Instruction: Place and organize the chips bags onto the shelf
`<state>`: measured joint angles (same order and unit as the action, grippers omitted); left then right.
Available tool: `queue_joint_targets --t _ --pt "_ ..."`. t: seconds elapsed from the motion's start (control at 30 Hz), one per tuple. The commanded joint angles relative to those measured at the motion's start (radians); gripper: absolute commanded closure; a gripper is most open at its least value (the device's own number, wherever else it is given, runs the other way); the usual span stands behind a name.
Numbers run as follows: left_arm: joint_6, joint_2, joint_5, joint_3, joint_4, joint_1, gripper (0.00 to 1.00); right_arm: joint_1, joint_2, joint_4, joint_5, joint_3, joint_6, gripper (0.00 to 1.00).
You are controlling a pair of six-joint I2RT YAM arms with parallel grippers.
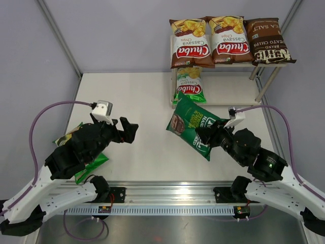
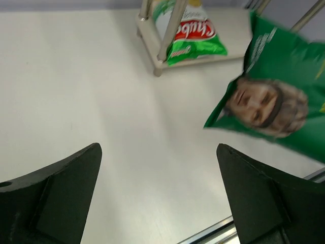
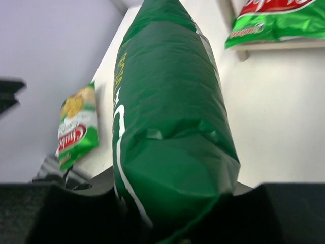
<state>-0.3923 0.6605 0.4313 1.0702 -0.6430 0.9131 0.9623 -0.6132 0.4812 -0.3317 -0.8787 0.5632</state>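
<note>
The shelf [image 1: 231,92] stands at the back right. Its top board carries two brown Chuba bags [image 1: 190,43] [image 1: 231,39] and a dark-brown Kettle bag [image 1: 269,40]. A light-green Chuba bag [image 1: 189,86] lies at the left end of the lower board. My right gripper [image 1: 205,136] is shut on the near end of the dark-green bag [image 1: 189,122], which fills the right wrist view [image 3: 172,112] between the jaws. My left gripper [image 1: 127,130] is open and holds nothing, over bare table [image 2: 158,147]. Another light-green Chuba bag [image 1: 94,165] lies partly under the left arm.
The shelf's silver legs [image 2: 170,30] rise just beyond the held bag [image 2: 269,107]. Grey walls close the table at the left and the back. A metal rail [image 1: 167,195] runs along the near edge between the arm bases.
</note>
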Motion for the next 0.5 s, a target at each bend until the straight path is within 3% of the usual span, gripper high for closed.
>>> queue_joint_targets --t 0.0,0.23,0.37,0.47 --pt "0.027 0.019 0.070 -0.029 -0.103 -0.008 0.01 -0.014 -0.014 -0.242 -0.246 0.001 0.099 0.87" --pt "0.072 -0.022 0.027 -0.102 -0.090 -0.010 0.01 -0.262 -0.007 -0.435 -0.201 0.139 0.389 0.89" --pt "0.087 -0.055 0.014 -0.130 -0.086 -0.010 0.01 -0.355 0.016 -0.581 -0.231 0.201 0.408 0.88" --pt "0.095 -0.085 -0.020 -0.159 -0.066 -0.010 0.01 -0.414 -0.014 -0.586 -0.242 0.202 0.429 0.88"
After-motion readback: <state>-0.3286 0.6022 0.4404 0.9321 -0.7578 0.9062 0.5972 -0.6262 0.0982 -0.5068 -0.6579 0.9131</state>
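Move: The green bag is still gripped in the right hand. The free lower-shelf spot, beside the green-and-white Chuba bag, lies some 36 cm ahead of that hand, 14 cm to its right and 20 cm below. The Chuba bag is about 35 cm ahead, 5 cm left and 20 cm down, and the middle brown Chuba bag about 37 cm ahead, 9 cm right, roughly level. From the left hand, the free spot is about 36 cm ahead, 47 cm right and 24 cm down. The green bag is carried nearly level towards the lower shelf's free spot, about 10 cm forward and 7 cm right, the path bending more rightward. The right hand keeps its grip, swinging some 30 degrees clockwise while its left side rolls up. The left hand, empty and wide open, sinks about 7 cm, with a slight roll. ##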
